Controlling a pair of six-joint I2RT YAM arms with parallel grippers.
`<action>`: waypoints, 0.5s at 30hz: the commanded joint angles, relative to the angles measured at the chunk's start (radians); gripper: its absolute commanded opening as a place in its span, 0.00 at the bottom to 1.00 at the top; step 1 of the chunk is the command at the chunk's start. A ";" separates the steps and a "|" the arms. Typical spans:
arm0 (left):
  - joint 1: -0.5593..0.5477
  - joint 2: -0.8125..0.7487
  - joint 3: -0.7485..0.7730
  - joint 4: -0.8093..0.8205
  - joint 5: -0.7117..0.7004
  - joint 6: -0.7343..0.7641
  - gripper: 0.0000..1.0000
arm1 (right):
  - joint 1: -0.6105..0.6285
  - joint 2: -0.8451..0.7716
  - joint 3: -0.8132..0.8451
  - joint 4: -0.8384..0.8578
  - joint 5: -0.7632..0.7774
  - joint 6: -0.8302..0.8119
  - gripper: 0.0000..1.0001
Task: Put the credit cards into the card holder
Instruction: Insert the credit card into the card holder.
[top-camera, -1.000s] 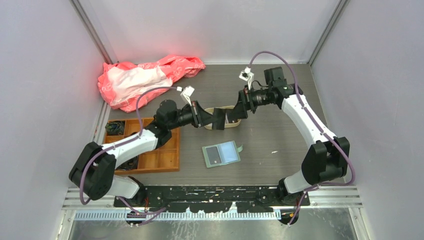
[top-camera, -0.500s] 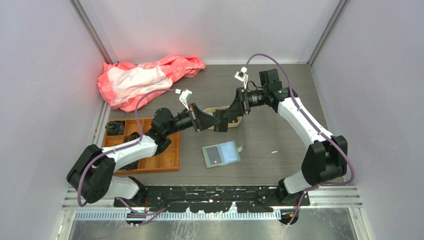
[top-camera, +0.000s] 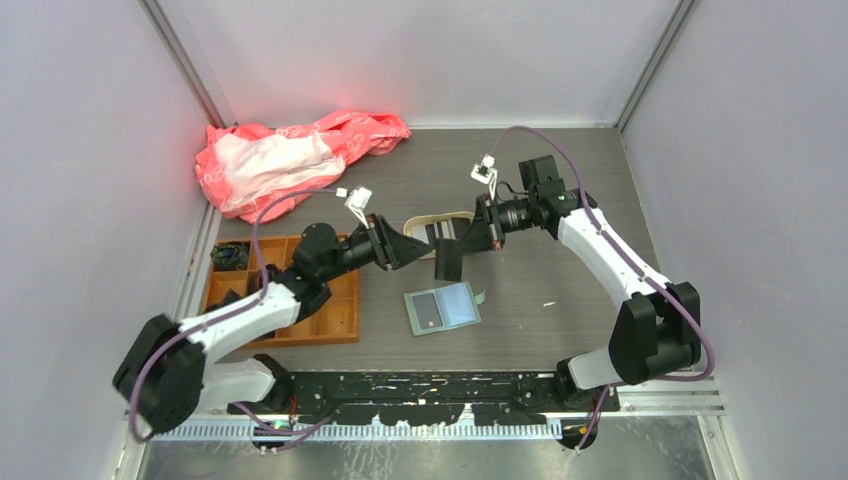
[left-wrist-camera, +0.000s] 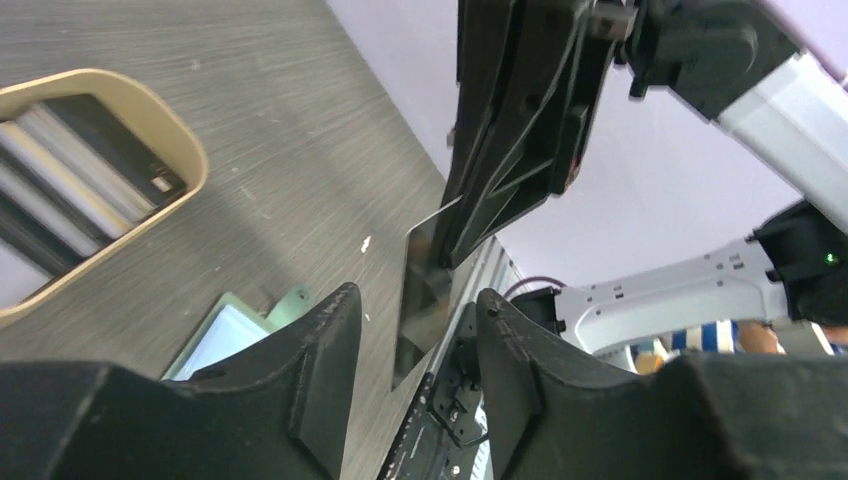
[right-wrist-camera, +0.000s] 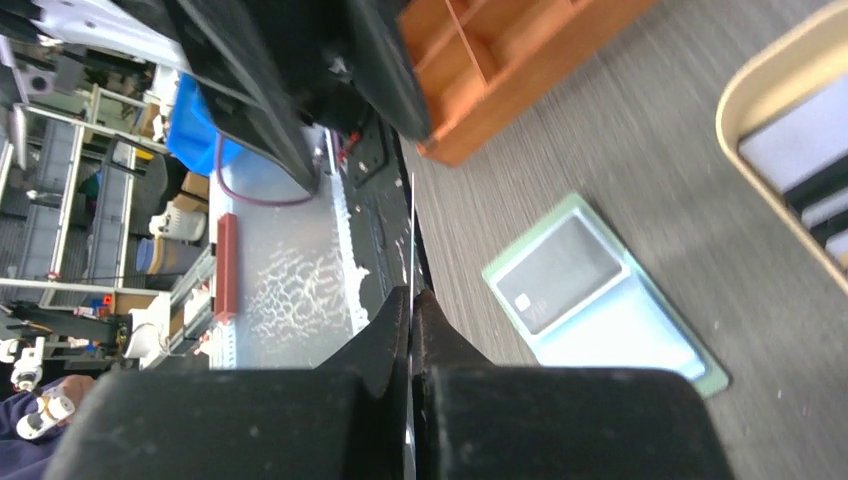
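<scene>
My right gripper (top-camera: 462, 247) is shut on the top edge of a dark credit card (top-camera: 449, 262), holding it on edge above the table. In the right wrist view the card (right-wrist-camera: 412, 225) shows as a thin line sticking out of the shut fingertips (right-wrist-camera: 400, 310). My left gripper (left-wrist-camera: 418, 296) stands open around the card's lower part (left-wrist-camera: 422, 262), with a gap on both sides. The green card holder (top-camera: 444, 307) lies open on the table just below, a dark card (right-wrist-camera: 565, 275) in its left pocket. More credit cards (left-wrist-camera: 90, 170) lie in the beige tray (top-camera: 410, 226).
An orange compartment tray (top-camera: 335, 317) sits at the left under my left arm. A crumpled pink bag (top-camera: 290, 155) lies at the back left. Grey walls enclose the table on three sides.
My right gripper has shut on the dark card and my left gripper has opened off it. Both grippers and the card moved slightly toward the near side, toward the card holder.
</scene>
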 joint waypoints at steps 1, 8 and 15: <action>-0.002 -0.203 0.011 -0.392 -0.170 0.137 0.48 | 0.002 -0.053 -0.102 0.000 0.095 -0.059 0.01; -0.026 -0.263 -0.045 -0.664 -0.223 0.013 0.45 | 0.026 -0.035 -0.271 0.169 0.249 0.034 0.01; -0.123 -0.199 -0.066 -0.695 -0.351 -0.042 0.40 | 0.087 0.024 -0.360 0.367 0.336 0.195 0.01</action>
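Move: The open card holder lies roughly 22 cm below the right hand, whose fingers hold the dark card, about 4 cm back and 3 cm to its left. From the left hand, empty and half open, the holder is some 3 cm back, 3 cm to the right and 22 cm down. The card tray sits about 11 cm ahead of the right hand and 4 cm left, also some 21 cm lower. Lower the right gripper about 12 cm towards the card holder, easing slightly back and dipping its left-pointing fingertips some 15 degrees, with the card still pinched. Meanwhile draw the left gripper left from beside the card, then down about 10 cm and back towards the holder's height, tipping its fingers downward and leaving them about half open. ##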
